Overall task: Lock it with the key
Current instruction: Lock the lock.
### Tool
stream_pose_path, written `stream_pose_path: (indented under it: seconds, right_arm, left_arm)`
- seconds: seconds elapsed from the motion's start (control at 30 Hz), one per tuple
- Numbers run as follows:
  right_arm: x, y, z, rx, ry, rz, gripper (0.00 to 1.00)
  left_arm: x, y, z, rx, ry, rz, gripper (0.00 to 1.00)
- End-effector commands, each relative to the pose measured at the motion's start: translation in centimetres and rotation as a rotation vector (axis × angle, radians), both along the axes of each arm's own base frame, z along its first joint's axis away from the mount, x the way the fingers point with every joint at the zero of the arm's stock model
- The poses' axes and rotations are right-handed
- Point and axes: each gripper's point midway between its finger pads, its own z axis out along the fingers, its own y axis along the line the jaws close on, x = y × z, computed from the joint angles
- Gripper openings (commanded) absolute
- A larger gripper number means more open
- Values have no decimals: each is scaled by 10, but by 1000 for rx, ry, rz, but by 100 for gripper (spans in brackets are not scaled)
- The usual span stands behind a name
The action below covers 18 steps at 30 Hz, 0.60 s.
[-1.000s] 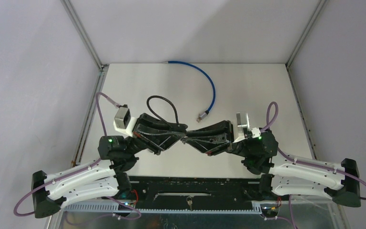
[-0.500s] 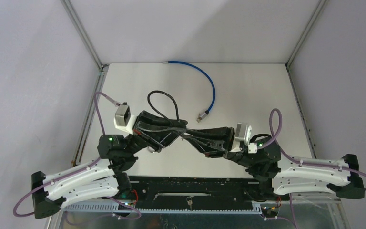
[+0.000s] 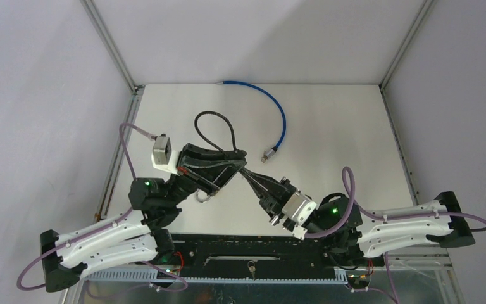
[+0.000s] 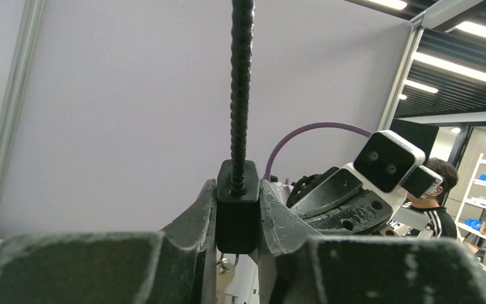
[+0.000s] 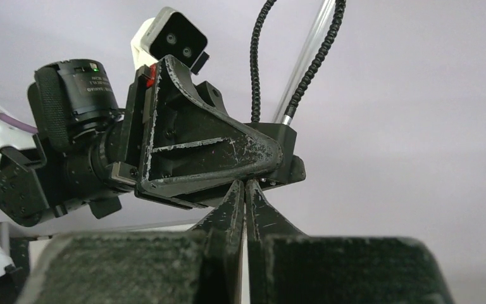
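Observation:
My left gripper (image 3: 239,156) is shut on a black lock body (image 4: 237,215), which fills the gap between its two fingers. The lock's black ribbed cable (image 4: 240,95) loops back over the table behind it as a cable loop (image 3: 215,130). My right gripper (image 5: 245,183) is shut, fingers pressed flat together, with its tips against the underside of the lock body (image 5: 283,152). Seen from the top, the right gripper (image 3: 249,173) points up and left at the lock from the near side. The key is hidden; only a small metal ring (image 4: 228,263) shows under the lock.
A blue cable (image 3: 280,117) curves across the far half of the white table (image 3: 348,139) and ends in a plug (image 3: 267,152) just right of the lock. Metal frame posts and grey walls close in the sides. A person (image 4: 427,199) stands beyond the cell.
My right arm turned its gripper to point up-left at the lock, and its jaws closed fully. My left gripper, still holding the lock, tilted slightly away.

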Motion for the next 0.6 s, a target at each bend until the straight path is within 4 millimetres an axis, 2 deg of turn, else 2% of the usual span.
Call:
stream_pose_path:
  seconds: [0.0, 0.07, 0.2, 0.3, 0.43, 0.57]
  right_arm:
    - [17, -10, 5, -15, 7, -121, 0]
    - [14, -13, 7, -3, 26, -84, 1]
    - [1, -21, 15, 46, 30, 34, 23]
    - [-6, -29, 20, 87, 43, 117, 32]
    - [-11, -43, 25, 180, 87, 224, 35]
    - [1, -57, 26, 276, 172, 280, 35]
  left_arm:
    - [-20, 1, 13, 3, -63, -69, 0]
    - [-21, 2, 13, 0, -67, -69, 0]
    - [-23, 4, 14, -8, -78, -72, 0]
    - [-26, 6, 16, -18, -90, -80, 0]
    - [-28, 6, 16, -23, -99, -88, 0]
    - [-32, 8, 18, -28, -115, -98, 0]
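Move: The right fingers are shut at their hand point on the key, which sticks out of the underside of the black cable lock; the lock's body lies about 1 cm ahead, 2 cm to the left and 2 cm above. The cable loop stands some 4 cm ahead, 5 cm left and 7 cm above. The left hand still grips the lock between its pads; from that hand the key lies about 1 cm back, 2 cm right and 2 cm below. Off to the right by about 3 cm goes the right hand, after first opening its shut fingers to roughly a third, letting go of the key and backing away from the lock while swinging some 10 degrees counter-clockwise. The left hand keeps its grip on the cable lock and, soon after the release begins, eases back about 1.5 cm. ##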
